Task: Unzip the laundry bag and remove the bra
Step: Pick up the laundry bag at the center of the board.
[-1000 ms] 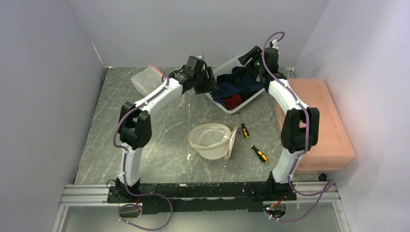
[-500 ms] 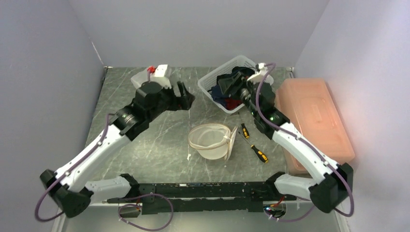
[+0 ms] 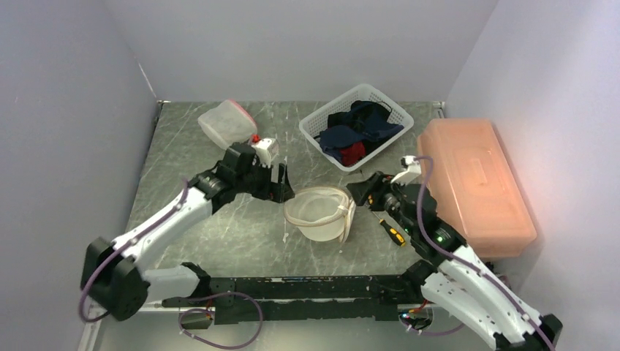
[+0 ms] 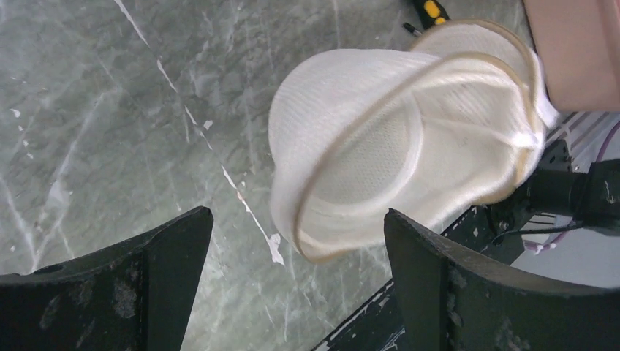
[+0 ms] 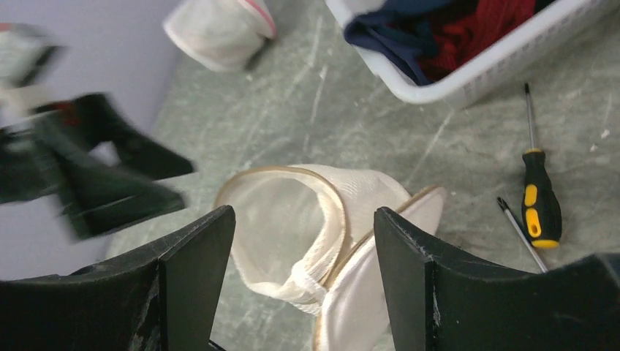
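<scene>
The white mesh laundry bag [image 3: 319, 213] stands unzipped mid-table, its round flap [image 3: 349, 217] folded out to the right. Its inside [image 4: 365, 157] looks empty. I cannot make out the bra as such; dark blue and red garments lie in the white basket [image 3: 319, 144]. My left gripper [image 3: 281, 183] hovers open just left of the bag, holding nothing [image 4: 298, 241]. At the bag's right side my right gripper [image 3: 361, 191] is open as well, with the bag's rim and flap [image 5: 365, 292] showing below between its fingers [image 5: 305, 241], untouched.
A second, zipped mesh bag [image 3: 227, 121] with a red zip lies at the back left. Two screwdrivers [image 3: 392, 232] lie right of the open bag, under my right arm. A large orange box [image 3: 471, 186] fills the right side.
Both arms swung back from the basket and came level to either side of the open bag. The left jaws opened wide, and the right jaws spread a little more.
</scene>
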Motion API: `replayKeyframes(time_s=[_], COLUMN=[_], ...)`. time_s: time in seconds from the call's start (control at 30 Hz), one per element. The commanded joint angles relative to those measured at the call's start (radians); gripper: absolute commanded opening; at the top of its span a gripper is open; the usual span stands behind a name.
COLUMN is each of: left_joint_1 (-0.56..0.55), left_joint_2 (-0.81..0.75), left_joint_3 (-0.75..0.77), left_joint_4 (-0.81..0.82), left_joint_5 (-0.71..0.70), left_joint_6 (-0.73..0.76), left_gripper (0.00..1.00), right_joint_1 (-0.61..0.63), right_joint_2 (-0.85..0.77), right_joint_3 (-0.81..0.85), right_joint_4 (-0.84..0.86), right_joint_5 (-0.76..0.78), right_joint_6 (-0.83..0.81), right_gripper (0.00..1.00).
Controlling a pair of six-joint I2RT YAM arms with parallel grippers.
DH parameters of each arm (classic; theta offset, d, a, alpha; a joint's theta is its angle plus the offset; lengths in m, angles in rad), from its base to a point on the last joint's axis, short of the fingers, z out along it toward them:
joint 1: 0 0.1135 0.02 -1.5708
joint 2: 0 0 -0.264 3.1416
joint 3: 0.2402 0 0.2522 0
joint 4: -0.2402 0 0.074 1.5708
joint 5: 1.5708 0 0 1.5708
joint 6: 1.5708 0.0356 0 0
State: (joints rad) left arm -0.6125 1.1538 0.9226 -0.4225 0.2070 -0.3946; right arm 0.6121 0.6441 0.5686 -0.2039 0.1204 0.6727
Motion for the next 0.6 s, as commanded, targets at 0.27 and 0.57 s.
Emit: replayKeyframes(time_s=[0.27,0.57], left_joint_1=[0.113,0.077], left_joint_2=[0.379,0.33], left_joint_3=[0.214,0.158], left_joint_4=[0.009,-0.005], left_joint_5=[0.388,0.357], left_joint_6=[0.155,0.154], left_gripper=[0.88,0.59], right_joint_1=[0.001,0.0], right_joint_2=[-0.286,-0.274], right_joint_3=[-0.063,-0.06], right_joint_4=[-0.113,-0.114], right_joint_5=[-0.018,-0.049], right_joint_6=[-0.019,-0.036], right_gripper=[0.72,0.72])
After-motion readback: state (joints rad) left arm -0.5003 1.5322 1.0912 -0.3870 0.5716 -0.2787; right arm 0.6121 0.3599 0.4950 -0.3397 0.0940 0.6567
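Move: Below and between the hands sits the open laundry bag: about 8 cm to the left hand's right, 6 cm back and some 10 cm lower. From the right hand, the bag's middle lies roughly 11 cm left, 6 cm back and 13 cm down; its hanging lid is only 2 cm left and 7 cm back, about as low. The farther screwdriver lies some 5 cm right of the right hand, level with it fore and aft, 20 cm below. Reaching for the bag's far-left rim, the left hand first goes forward and down about 5 cm, then swings right some 3 cm and eases slightly up, turning a little clockwise and tipping down while its wide-open fingers begin to narrow. The right hand draws back about 4 cm and slightly right, bobbing up and down again, its opening unchanged. ##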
